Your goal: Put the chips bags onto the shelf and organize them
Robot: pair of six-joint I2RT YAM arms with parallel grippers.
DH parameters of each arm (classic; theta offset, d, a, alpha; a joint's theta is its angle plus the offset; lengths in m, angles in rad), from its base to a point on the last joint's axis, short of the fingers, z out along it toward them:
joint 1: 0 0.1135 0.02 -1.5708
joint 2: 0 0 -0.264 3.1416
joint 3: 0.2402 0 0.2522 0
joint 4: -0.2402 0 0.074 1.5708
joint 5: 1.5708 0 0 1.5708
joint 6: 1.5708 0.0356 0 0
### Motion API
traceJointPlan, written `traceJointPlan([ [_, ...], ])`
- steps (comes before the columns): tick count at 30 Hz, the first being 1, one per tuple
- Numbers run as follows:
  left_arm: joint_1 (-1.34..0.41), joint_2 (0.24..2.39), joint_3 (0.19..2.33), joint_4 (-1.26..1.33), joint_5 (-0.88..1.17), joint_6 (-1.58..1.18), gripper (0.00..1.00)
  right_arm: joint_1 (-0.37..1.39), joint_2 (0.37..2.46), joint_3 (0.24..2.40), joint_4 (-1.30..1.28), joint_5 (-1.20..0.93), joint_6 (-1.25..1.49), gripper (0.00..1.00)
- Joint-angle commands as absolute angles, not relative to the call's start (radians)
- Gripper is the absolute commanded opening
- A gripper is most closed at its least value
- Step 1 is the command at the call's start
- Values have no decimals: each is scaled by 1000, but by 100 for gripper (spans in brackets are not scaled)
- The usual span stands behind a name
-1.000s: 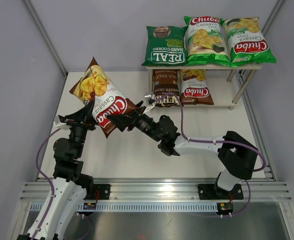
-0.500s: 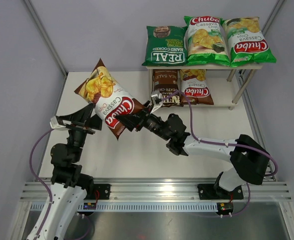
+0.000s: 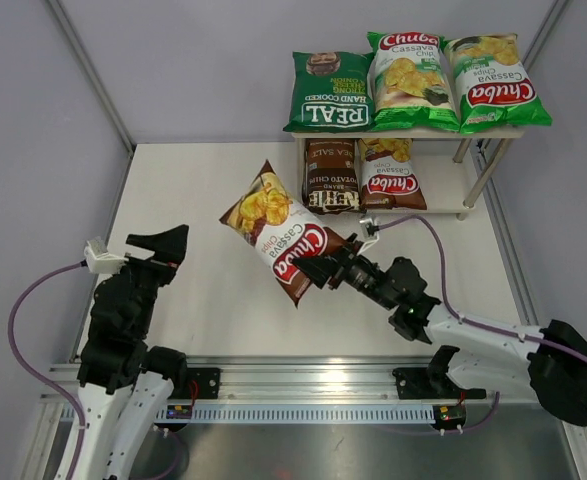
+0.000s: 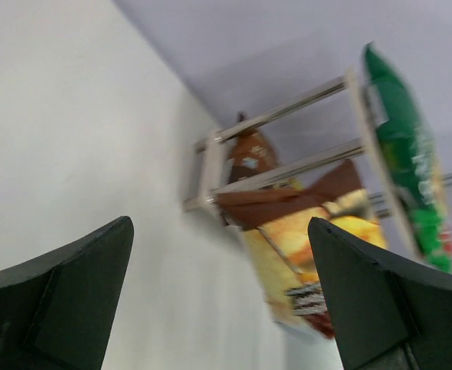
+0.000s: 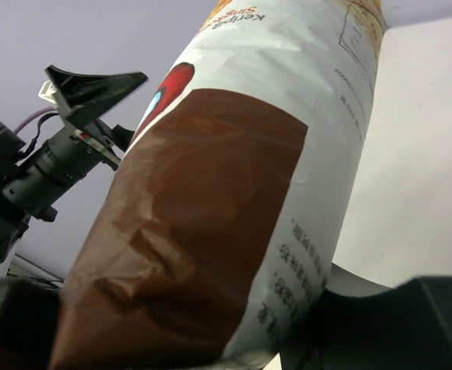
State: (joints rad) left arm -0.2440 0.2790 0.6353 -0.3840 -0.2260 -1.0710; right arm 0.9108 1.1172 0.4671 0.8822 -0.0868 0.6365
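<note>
My right gripper [image 3: 311,270] is shut on the bottom end of a brown-red Chuba bag [image 3: 281,232] and holds it above the table, in front of the shelf [image 3: 493,132]; the bag fills the right wrist view [image 5: 233,193]. The shelf's top board carries the dark green REAL bag [image 3: 330,92] and two light green Chuba bags [image 3: 409,68] [image 3: 493,80]. The lower board holds the dark brown Kettle bag [image 3: 331,175] and a brown-red Chuba bag [image 3: 390,175]. My left gripper [image 3: 159,244] is open and empty at the table's left; the held bag [image 4: 310,254] shows between its fingers.
The white table [image 3: 203,300] is bordered by grey walls left, right and behind. A metal rail [image 3: 303,382] runs along the near edge by the arm bases. The lower board's right end [image 3: 448,190] is bare.
The left gripper has let go of the bag and drawn back to the left. The right gripper has carried the bag to the right and toward the near side, lower, closer to the shelf's front.
</note>
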Motion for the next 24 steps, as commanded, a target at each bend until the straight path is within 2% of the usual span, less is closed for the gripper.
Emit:
traceJointPlan([
  [1,-244,319,698,-552,-269,-821,99,871,942,385,850,-31,679,16],
  [6,-244,420,793,-636,-163,-582,99,812,668,321,617,55,673,15],
  [9,-244,462,805,-661,-123,-508,99,759,609,354,488,92,672,15],
  [13,-244,463,799,-661,-98,-463,99,686,615,361,462,87,719,15],
  [19,-244,485,802,-664,-81,-361,99,543,663,345,574,15,765,16],
  [24,-244,469,787,-647,-77,-342,99,395,784,348,721,-127,850,16],
])
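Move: The right gripper holds the last brown Chuba bag by its lower end. The free right-hand place on the lower shelf is about 32 cm ahead, 37 cm right and 17 cm below it. On that shelf, at the same depth and height, the brown potato chips bag sits some 8 cm right of the right hand, the shelved Chuba bag about 23 cm right. From the empty left gripper, the free place is roughly 30 cm ahead, 67 cm right and 20 cm below. Carry the bag about 15 cm to the right with the right gripper, quickly at first, then bend forward some 7 cm towards the lower shelf, sinking slightly. Keep the pinch and swing the wrist about 25 degrees clockwise. Meanwhile lower the empty left gripper about 6 cm, fingers still wide, rolling its left side up some 40 degrees and tipping it down. ##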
